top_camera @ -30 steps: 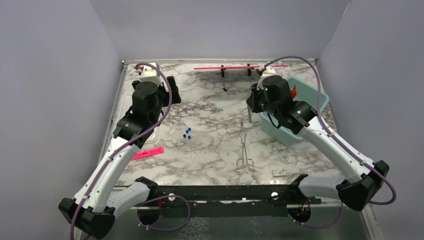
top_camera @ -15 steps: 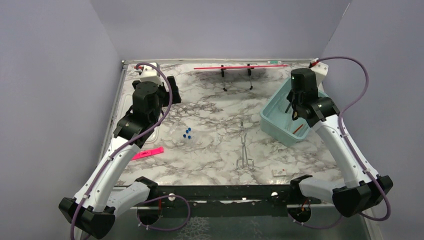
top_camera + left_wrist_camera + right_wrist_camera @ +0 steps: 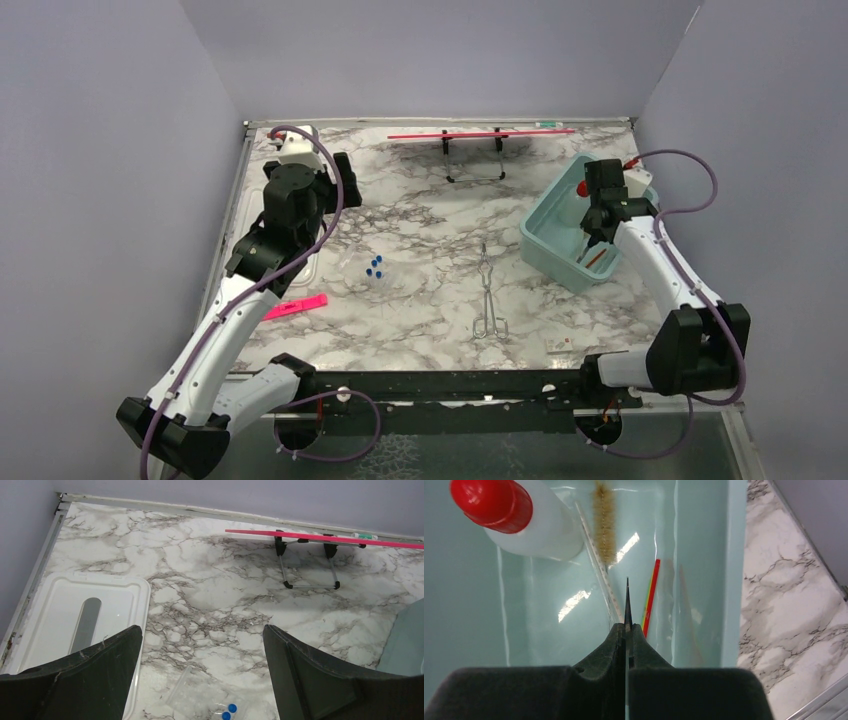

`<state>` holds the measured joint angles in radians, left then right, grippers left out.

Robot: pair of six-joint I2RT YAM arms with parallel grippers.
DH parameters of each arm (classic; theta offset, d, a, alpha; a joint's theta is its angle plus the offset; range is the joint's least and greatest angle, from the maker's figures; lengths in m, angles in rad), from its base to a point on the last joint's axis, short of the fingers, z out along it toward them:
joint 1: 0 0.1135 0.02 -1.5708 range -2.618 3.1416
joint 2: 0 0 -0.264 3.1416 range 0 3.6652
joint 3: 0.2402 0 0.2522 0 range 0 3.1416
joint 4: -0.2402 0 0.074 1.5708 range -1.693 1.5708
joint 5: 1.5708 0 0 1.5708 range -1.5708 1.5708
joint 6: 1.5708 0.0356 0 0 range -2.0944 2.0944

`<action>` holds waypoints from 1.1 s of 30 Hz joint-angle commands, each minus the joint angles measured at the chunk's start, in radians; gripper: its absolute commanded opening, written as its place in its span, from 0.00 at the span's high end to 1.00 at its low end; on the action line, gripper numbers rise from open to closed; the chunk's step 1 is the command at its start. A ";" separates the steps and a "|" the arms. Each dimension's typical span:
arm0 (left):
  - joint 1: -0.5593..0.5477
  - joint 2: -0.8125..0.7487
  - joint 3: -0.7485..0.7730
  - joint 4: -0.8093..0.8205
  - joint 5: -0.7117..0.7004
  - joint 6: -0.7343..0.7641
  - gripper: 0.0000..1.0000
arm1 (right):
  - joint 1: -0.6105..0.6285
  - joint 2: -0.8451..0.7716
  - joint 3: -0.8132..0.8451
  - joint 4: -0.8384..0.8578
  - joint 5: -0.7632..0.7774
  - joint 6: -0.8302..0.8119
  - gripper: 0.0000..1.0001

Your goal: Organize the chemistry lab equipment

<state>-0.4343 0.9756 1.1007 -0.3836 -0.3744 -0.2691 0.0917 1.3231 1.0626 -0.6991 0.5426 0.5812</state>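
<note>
My right gripper [image 3: 592, 232] is over the teal bin [image 3: 545, 250], shut on a thin dark rod [image 3: 627, 605] that points down into it. The bin holds the squeeze bottle with the red cap [image 3: 524, 520], the tan brush [image 3: 605, 525], a clear thin rod [image 3: 599, 570] and a thin red, yellow and green tool [image 3: 650, 597]. My left gripper [image 3: 335, 185] is open and empty above the table's left side. Blue-capped tubes [image 3: 375, 267] lie in a clear bag, also showing in the left wrist view [image 3: 227, 711]. Metal forceps [image 3: 489, 290] lie mid-table.
A white tray [image 3: 75, 620] sits at the left edge. A long red rod on a black stand [image 3: 470, 134] stands at the back, a small green-tipped item [image 3: 364, 536] beside it. A pink strip [image 3: 296, 306] lies front left, a small white item [image 3: 558, 345] front right.
My right arm has swung from near the black stand to the right and come down over the teal bin with the thin rod. The left arm has not moved.
</note>
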 commanded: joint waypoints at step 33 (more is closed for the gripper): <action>-0.006 0.008 -0.022 0.002 0.035 -0.034 0.06 | 0.030 -0.168 0.105 0.063 -0.508 -0.162 0.61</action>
<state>-0.4343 0.9699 1.0973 -0.3904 -0.3717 -0.2768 0.0864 1.1980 1.1458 -0.6868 0.2855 0.4885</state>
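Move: The right hand, shut on the slim metal tweezers, is already over the blue basin; the basin's middle lies about 4 cm ahead and 2 cm to the left, some 9 cm below. The red-capped bottle stands roughly 9 cm ahead and 5 cm left, the brush about 5 cm straight ahead, and the red-green stick some 3 cm right and 1 cm back. From the left hand the basin lies about 64 cm right and 3 cm ahead. The right fingers let go of the tweezers inside the basin: the hand first sinks about 3 cm, hangs there while the fingers open to over a third, then climbs roughly 9 cm clear. Late in the climb it swings about 4 cm left, turning some 15 degrees counter-clockwise and tipping its fingers up a little. ##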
